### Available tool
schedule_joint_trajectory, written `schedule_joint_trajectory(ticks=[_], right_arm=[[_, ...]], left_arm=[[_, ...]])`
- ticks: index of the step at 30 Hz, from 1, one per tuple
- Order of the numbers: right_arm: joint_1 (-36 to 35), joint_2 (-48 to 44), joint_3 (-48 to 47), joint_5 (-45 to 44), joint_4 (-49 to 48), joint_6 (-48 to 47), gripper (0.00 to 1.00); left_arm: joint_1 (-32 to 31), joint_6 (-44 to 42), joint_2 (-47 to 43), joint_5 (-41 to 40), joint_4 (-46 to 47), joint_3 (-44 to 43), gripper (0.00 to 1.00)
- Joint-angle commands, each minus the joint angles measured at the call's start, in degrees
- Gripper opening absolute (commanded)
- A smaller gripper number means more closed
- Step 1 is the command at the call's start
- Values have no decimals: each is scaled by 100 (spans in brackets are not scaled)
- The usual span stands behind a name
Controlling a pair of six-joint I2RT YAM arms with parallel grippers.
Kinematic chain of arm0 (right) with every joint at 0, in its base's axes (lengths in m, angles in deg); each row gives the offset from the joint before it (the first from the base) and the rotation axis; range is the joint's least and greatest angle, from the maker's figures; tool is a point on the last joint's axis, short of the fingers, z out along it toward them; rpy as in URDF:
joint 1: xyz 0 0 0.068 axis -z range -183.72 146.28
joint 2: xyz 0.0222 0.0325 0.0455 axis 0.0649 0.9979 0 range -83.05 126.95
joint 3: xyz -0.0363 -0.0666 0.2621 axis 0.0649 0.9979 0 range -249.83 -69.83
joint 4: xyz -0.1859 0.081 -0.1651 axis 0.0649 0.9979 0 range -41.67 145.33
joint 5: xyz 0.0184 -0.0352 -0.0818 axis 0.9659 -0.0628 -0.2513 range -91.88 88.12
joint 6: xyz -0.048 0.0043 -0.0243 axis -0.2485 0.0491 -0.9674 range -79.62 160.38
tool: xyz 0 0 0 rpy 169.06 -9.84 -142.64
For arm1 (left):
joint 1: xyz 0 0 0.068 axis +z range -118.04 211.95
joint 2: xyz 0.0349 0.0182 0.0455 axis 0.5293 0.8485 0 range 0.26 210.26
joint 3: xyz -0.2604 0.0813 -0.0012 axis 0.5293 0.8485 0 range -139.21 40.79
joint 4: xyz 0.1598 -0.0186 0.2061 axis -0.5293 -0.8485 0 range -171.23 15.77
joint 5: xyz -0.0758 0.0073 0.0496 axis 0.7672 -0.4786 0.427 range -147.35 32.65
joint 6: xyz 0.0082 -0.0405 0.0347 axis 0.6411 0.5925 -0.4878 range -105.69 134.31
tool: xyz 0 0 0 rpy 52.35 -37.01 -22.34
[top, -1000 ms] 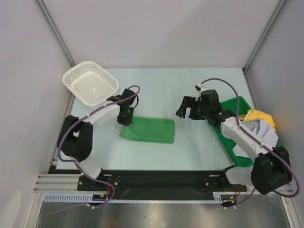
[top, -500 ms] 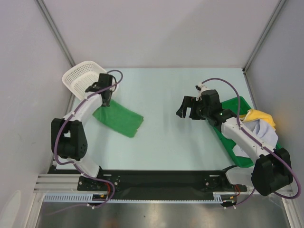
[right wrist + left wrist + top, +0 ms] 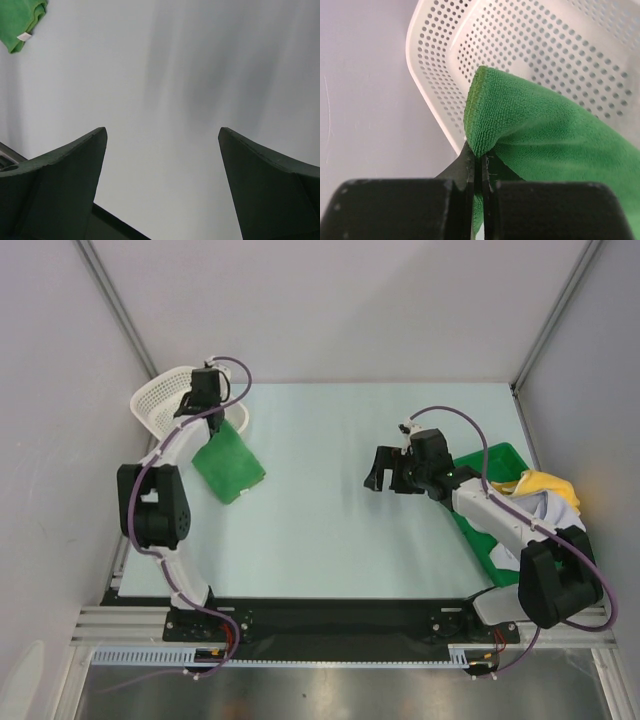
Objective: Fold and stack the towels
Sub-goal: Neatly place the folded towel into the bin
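A folded green towel (image 3: 230,464) hangs from my left gripper (image 3: 218,426) at the back left, its upper end over the rim of the white mesh basket (image 3: 160,406). In the left wrist view my left gripper (image 3: 481,159) is shut on the edge of the green towel (image 3: 540,135), with the basket (image 3: 530,45) right behind it. My right gripper (image 3: 386,478) stands open above the bare table at the middle right, holding nothing. Its wide-open fingers (image 3: 65,170) frame empty table. A yellow towel (image 3: 546,484) and a pale towel (image 3: 558,516) lie heaped at the right.
A green plastic tray (image 3: 497,458) lies at the right under the heaped towels and my right arm. Grey enclosure walls close the table on the left, back and right. The green towel (image 3: 20,20) shows in the corner of the right wrist view.
My left arm has swung the green towel from the table's middle to the back left, up against the basket. The right gripper has drifted slightly left, still open.
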Motion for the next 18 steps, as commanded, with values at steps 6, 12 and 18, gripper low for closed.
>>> schedule_joint_trajectory(ticks=[6, 12, 18], right_arm=[[-47, 153, -310, -162, -211, -160, 100], [-100, 144, -337, -109, -237, -125, 100], [-109, 144, -460, -188, -149, -265, 100]], left_arm=[[515, -502, 1264, -500, 1055, -1413, 0], [595, -581, 1932, -307, 1160, -2134, 0], [665, -589, 2625, -517, 1291, -2855, 0]])
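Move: The folded towel, already pinched at one edge in the left hand, is bound for the white bin, whose middle lies about 8 cm ahead of that hand, roughly 1 cm left and 14 cm below. The towel's hanging part trails some 10 cm back, 10 cm right and 12 cm below the hand. From the idle right hand the bin is about 25 cm ahead, 44 cm left and 9 cm lower. The towel is carried on over the bin in the left hand's unchanged closed grip, going about 10 cm forward and some 7 cm left, towards the bin's far left side. The hand sinks about 2 cm early on, then stays level, the leftward travel fading while the forward goes on; the wrist turns only a few degrees counter-clockwise and tips up slightly. ##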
